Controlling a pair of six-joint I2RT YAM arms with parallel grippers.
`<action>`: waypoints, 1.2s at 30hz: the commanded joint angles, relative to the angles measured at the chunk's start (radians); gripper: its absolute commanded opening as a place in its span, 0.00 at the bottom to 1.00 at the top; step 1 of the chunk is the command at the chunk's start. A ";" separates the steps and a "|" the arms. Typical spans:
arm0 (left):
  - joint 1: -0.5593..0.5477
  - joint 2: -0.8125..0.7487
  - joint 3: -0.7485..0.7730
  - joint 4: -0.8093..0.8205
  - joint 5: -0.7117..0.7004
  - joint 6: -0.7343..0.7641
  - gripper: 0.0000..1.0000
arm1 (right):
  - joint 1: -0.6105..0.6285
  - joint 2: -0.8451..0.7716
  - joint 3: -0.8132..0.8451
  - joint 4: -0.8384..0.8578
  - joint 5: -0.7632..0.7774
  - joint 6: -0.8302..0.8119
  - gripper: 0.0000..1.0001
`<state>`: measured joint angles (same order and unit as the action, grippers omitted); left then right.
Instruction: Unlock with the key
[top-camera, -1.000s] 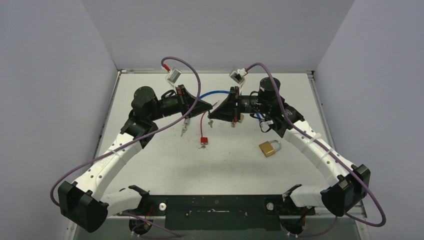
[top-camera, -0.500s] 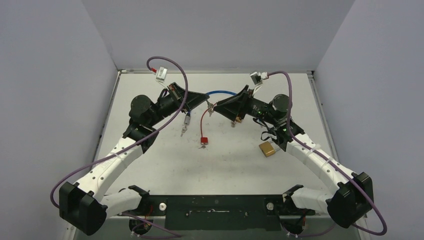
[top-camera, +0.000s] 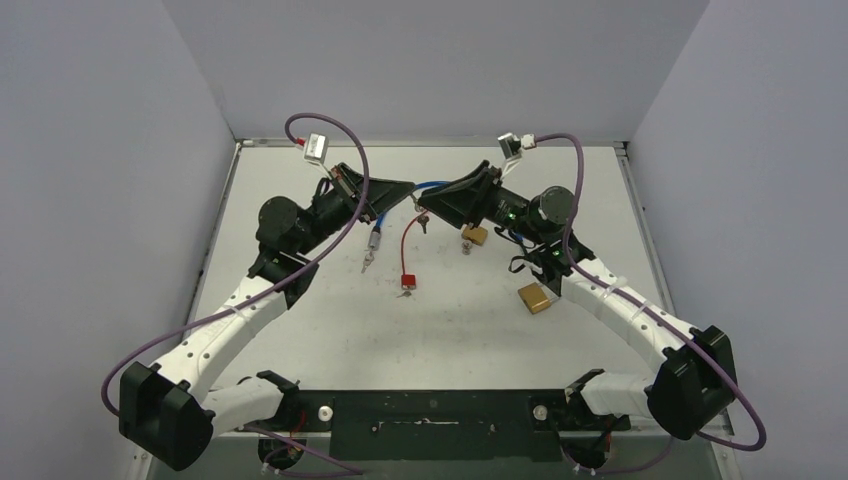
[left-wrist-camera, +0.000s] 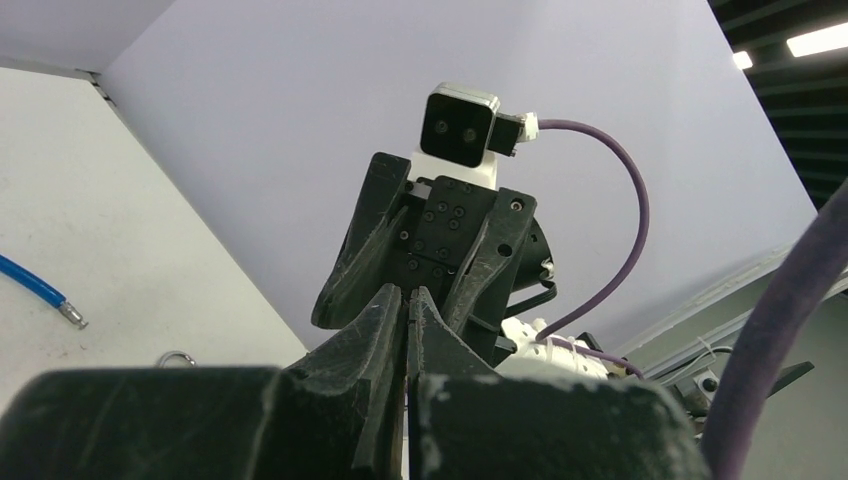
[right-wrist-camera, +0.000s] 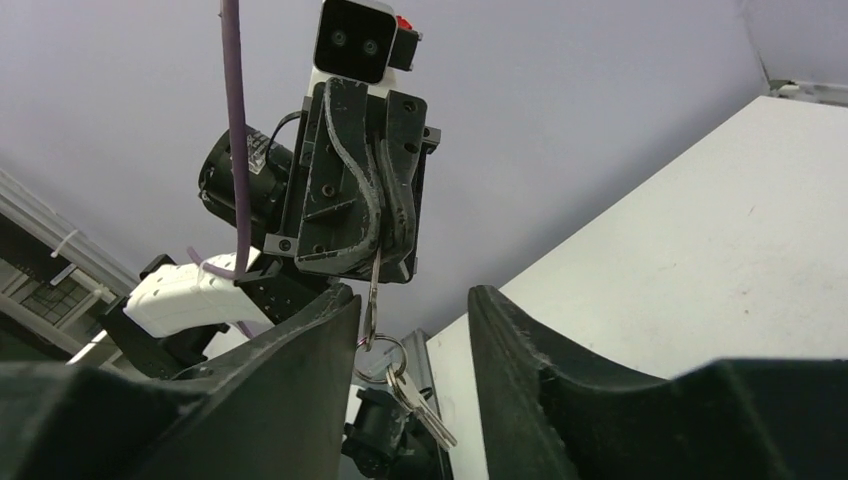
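Observation:
My left gripper (top-camera: 408, 188) is shut on a key blade (right-wrist-camera: 372, 285). Below the blade hang its ring (right-wrist-camera: 381, 356) and a second key (right-wrist-camera: 422, 404), which swing between the fingers of my right gripper (right-wrist-camera: 412, 295). The right gripper (top-camera: 428, 199) stands open tip to tip with the left one, above the back middle of the table, and touches neither key. In the left wrist view the left gripper (left-wrist-camera: 407, 296) has its jaws pressed together. A brass padlock (top-camera: 535, 298) lies on the table, half under my right arm.
A red padlock (top-camera: 408, 282) on a red cable lies under the grippers. A small brass lock (top-camera: 475, 236) sits to its right. A blue cable (top-camera: 437, 184) runs behind the grippers, and a silver lock (top-camera: 375, 240) lies below my left wrist. Grey walls enclose the table (top-camera: 330, 330).
My right gripper has opened. Both grippers have tilted their tips up and toward the back wall, and the right arm now covers part of the brass padlock. The left gripper has stayed shut.

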<state>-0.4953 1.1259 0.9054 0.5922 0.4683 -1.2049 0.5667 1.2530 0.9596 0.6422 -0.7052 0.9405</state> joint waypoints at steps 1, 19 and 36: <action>0.004 -0.014 -0.002 0.085 -0.021 -0.015 0.00 | 0.026 0.020 0.060 0.067 -0.019 0.014 0.41; 0.006 -0.044 0.000 0.041 -0.072 0.052 0.00 | 0.036 0.029 0.050 0.086 -0.048 0.048 0.09; 0.043 -0.125 0.199 -0.822 -0.453 0.534 0.71 | -0.076 -0.085 0.001 -0.268 0.036 -0.192 0.00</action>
<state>-0.4786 1.0328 0.9821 0.1509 0.2291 -0.9184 0.5434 1.2503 0.9741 0.5011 -0.7071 0.8722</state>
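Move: The key is still pinched in the shut left fingertips, its ring end about 2 cm to the right of that hand and 2 cm back, a touch lower; from the open right hand it lies roughly 1 cm back and 1 cm to the left, between the finger pads. Far below, about 38 cm down, the red lock lies some 9 cm ahead of the left hand and 3 cm to its left, and the large brass padlock 8 cm ahead and 20 cm to the right of the right hand. The right hand eases a little over 1 cm left and about 1 cm back onto the key and shuts its fingers on the ring end, partly reopening once on the way, while the left hand keeps its pinch and stays nearly still. Only once the right fingers are shut does the left hand open wide and come off the key, going about 4 cm left with some forward and down, turning roughly 20 degrees counter-clockwise, as the right hand carries the key some 2 cm down, forward and to the right. ##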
